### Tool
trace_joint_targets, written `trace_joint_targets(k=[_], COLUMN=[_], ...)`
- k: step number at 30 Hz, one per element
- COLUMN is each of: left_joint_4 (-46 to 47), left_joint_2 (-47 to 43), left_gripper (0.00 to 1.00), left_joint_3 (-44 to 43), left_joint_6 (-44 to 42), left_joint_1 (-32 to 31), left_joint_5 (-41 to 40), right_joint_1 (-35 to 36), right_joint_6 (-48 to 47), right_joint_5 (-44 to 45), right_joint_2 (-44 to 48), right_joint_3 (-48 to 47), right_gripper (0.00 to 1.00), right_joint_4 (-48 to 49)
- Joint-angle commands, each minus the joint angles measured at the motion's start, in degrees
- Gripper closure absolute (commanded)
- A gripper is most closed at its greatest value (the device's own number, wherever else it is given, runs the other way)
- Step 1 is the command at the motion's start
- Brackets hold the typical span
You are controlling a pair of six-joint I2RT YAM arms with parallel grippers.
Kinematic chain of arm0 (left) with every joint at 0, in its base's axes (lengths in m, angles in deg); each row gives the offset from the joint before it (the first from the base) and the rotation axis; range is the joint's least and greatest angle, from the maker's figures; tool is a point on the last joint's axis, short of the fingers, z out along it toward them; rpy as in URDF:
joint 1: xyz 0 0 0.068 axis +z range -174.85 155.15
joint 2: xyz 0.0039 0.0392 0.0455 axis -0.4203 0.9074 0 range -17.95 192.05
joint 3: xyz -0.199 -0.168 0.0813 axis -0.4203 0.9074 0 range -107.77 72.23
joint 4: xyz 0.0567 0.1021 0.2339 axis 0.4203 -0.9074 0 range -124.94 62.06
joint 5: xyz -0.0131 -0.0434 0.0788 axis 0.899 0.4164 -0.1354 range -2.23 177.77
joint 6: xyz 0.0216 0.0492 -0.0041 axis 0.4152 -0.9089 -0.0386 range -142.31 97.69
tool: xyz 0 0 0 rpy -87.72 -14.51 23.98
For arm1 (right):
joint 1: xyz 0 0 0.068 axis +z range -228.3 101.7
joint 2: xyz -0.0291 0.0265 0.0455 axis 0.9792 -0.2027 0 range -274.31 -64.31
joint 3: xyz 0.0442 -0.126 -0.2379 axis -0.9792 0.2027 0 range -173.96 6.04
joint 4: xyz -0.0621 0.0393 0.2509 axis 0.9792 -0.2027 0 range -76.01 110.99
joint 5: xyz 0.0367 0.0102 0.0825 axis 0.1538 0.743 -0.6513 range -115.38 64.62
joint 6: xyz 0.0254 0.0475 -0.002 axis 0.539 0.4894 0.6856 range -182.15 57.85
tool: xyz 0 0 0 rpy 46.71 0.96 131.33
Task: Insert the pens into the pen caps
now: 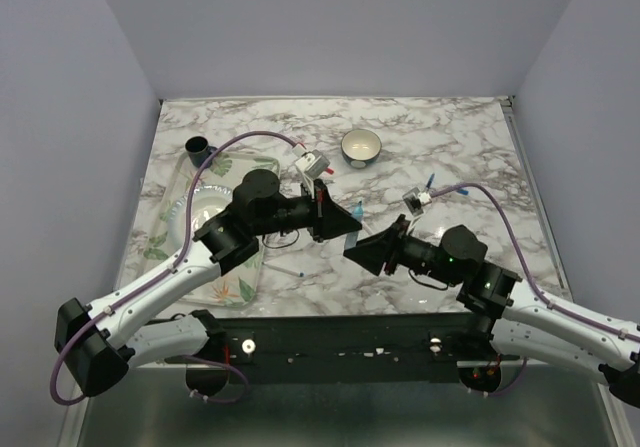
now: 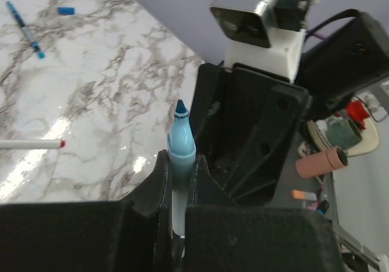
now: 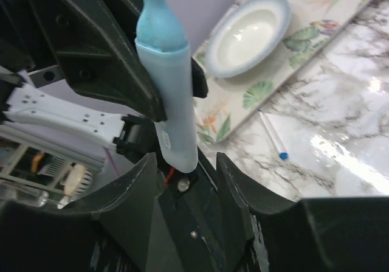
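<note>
A thick pale blue marker [image 2: 180, 143] stands tip-up between the fingers of my left gripper [image 2: 180, 163], which is shut on its barrel. My right gripper [image 3: 185, 162] is open, and the same marker's [image 3: 167, 83] rear end hangs just above its spread fingers, apart from both. The two grippers meet above mid-table, left gripper [image 1: 343, 224] and right gripper [image 1: 362, 248]. On the marble lie a dark blue pen [image 2: 25, 30], a small blue cap [image 2: 66, 10], a white pen with a red tip [image 2: 30, 143] and a white pen with a blue tip [image 3: 271, 136].
A floral tray [image 1: 222, 289] at the left holds a white plate [image 1: 196, 210]. A dark cup [image 1: 197, 149] stands at the tray's far corner. A small bowl [image 1: 361, 147] sits at the back middle. A blue pen [image 1: 429, 182] lies right of centre.
</note>
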Motion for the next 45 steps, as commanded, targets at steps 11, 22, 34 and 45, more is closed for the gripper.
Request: trace_joint_targets(k=[11, 22, 34, 45], left_joint_4=[30.9, 32.6, 7.7, -31.9], left_joint_2=[-3.3, -3.1, -7.4, 12.3], left_gripper=[1.00, 1.00, 0.06, 0.08], left_joint_3=[7.8, 9.6, 5.6, -17.9], left_joint_6=[17.7, 18.8, 8.0, 6.7], left_joint_1=[0.0, 0.0, 0.9, 4.9], left_joint_5=[16.1, 14.9, -3.2, -42.8], right_joint_1=[0.3, 0.4, 0.3, 0.4], right_joint_6=[4.2, 5.5, 6.3, 7.2], right_joint_5=[-8.2, -8.7, 11.7, 29.0], right_joint_2=[8.0, 4.6, 19.1, 29.7], right_joint_3=[8.6, 7.0, 9.8, 5.1], right_gripper=[0.53, 0.82, 0.99, 0.99], right_joint_4=[22.2, 25.3, 11.6, -15.9])
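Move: The uncapped pale-blue marker is already gripped in the left fingers, tip forward and up. Its middle lies about 3 cm ahead of and 4 cm above the half-open right hand. On the table, from the left hand and some 25 cm below it, the white pen lies 11 cm ahead and 6 right, the pale-blue cap about 24 ahead and 7 left, the blue-ended pen 1 ahead and 15 left. The marker goes back and up about 5 cm each way in the left fingers, tilting as it goes, while the right hand keeps beside its rear end and then closes on it. The left fingers open wide and leave, sinking slightly, then swing forward towards the pale-blue cap, turning counter-clockwise; the right hand draws the marker some 8 cm right and 5 cm forward, turning clockwise. ##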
